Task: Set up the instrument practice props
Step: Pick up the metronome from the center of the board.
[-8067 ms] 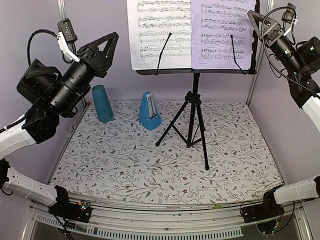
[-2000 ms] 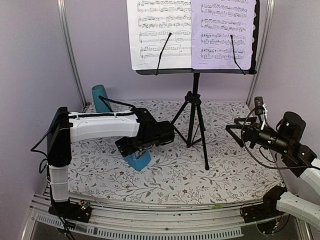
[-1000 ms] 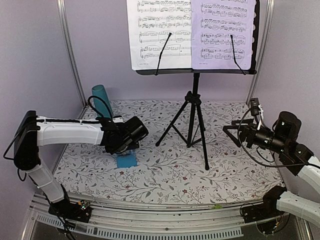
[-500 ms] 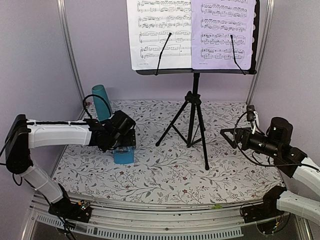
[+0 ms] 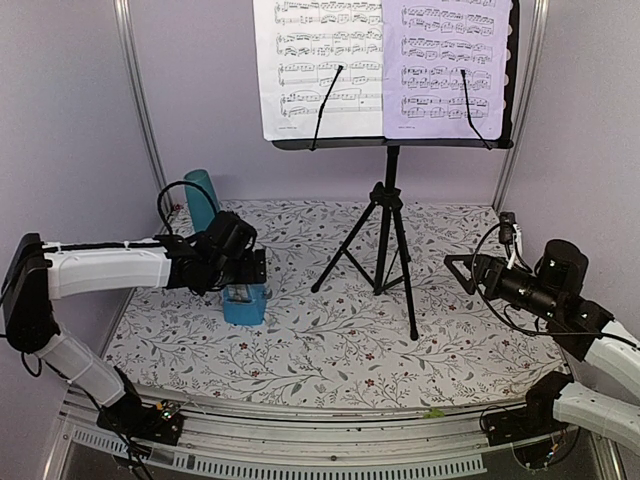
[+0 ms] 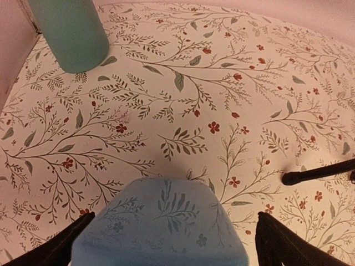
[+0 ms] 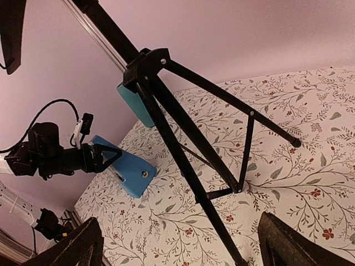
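The black tripod music stand is upright at mid-table. Its tray carries the white page on the left and the lavender page on the right. The blue metronome rests on the mat at the left. My left gripper hangs just over it, open. In the left wrist view the metronome fills the space between the spread fingers of the left gripper, with a gap at the right finger. My right gripper is open and empty, right of the stand's legs.
A tall teal cup stands at the back left corner, close behind the left arm; its base shows in the left wrist view. One stand foot reaches toward the metronome. Lavender walls and metal posts border the floral mat.
The left gripper has carried the metronome left and forward, and its jaws have widened around it. The right gripper has come well down and turned; stand and pages are unmoved.
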Robot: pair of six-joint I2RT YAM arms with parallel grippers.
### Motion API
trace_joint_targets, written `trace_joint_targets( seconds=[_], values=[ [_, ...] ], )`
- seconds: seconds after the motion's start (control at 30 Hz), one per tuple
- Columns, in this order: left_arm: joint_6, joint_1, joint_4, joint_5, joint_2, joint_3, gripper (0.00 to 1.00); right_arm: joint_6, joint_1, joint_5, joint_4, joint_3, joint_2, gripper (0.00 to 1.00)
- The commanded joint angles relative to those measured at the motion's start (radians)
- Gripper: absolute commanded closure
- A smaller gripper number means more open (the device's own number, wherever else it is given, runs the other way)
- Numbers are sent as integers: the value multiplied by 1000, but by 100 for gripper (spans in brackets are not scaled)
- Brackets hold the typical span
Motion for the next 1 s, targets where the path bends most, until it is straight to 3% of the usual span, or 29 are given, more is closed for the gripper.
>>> trace_joint_targets(
  seconds=[0.0, 0.2, 0.63, 0.77, 0.97],
  values=[
    [98, 45, 48, 56, -39, -40, 1, -29, 7, -9, -3, 10, 30, 1],
    [157, 71, 89, 93, -34, -44, 2, -61, 7, -16, -8, 26, 58, 1],
    [279, 141, 207, 208, 17, -64, 17, -117, 8, -64, -23, 23, 61, 1],
    [281, 150, 219, 211, 27, -79, 31, -134, 11, -75, -29, 23, 61, 1],
    [341, 150, 250, 291, 5, -89, 59, -185, 81, -35, -53, 40, 86, 0]
  ],
)
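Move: The metronome stands upright about 3 cm ahead of the left hand and 1 cm to its left, between the open fingers, its middle some 4 cm below them. The green cup is about 24 cm ahead of that hand and 13 cm left; the music stand's nearest foot on that side is 8 cm ahead and 12 cm right, down on the table. From the right hand the metronome lies roughly 13 cm ahead and 35 cm left. The left hand eases forward about 3 cm at nearly the same height, taking the metronome's upper body deeper between its fingers while it turns some 10 degrees clockwise; over the second half of the advance the fingers close from wide open to a little over half and pinch the metronome by its two sides. Meanwhile the empty right hand sinks about 2 cm and drifts a similar amount left, staying open and touching nothing. ##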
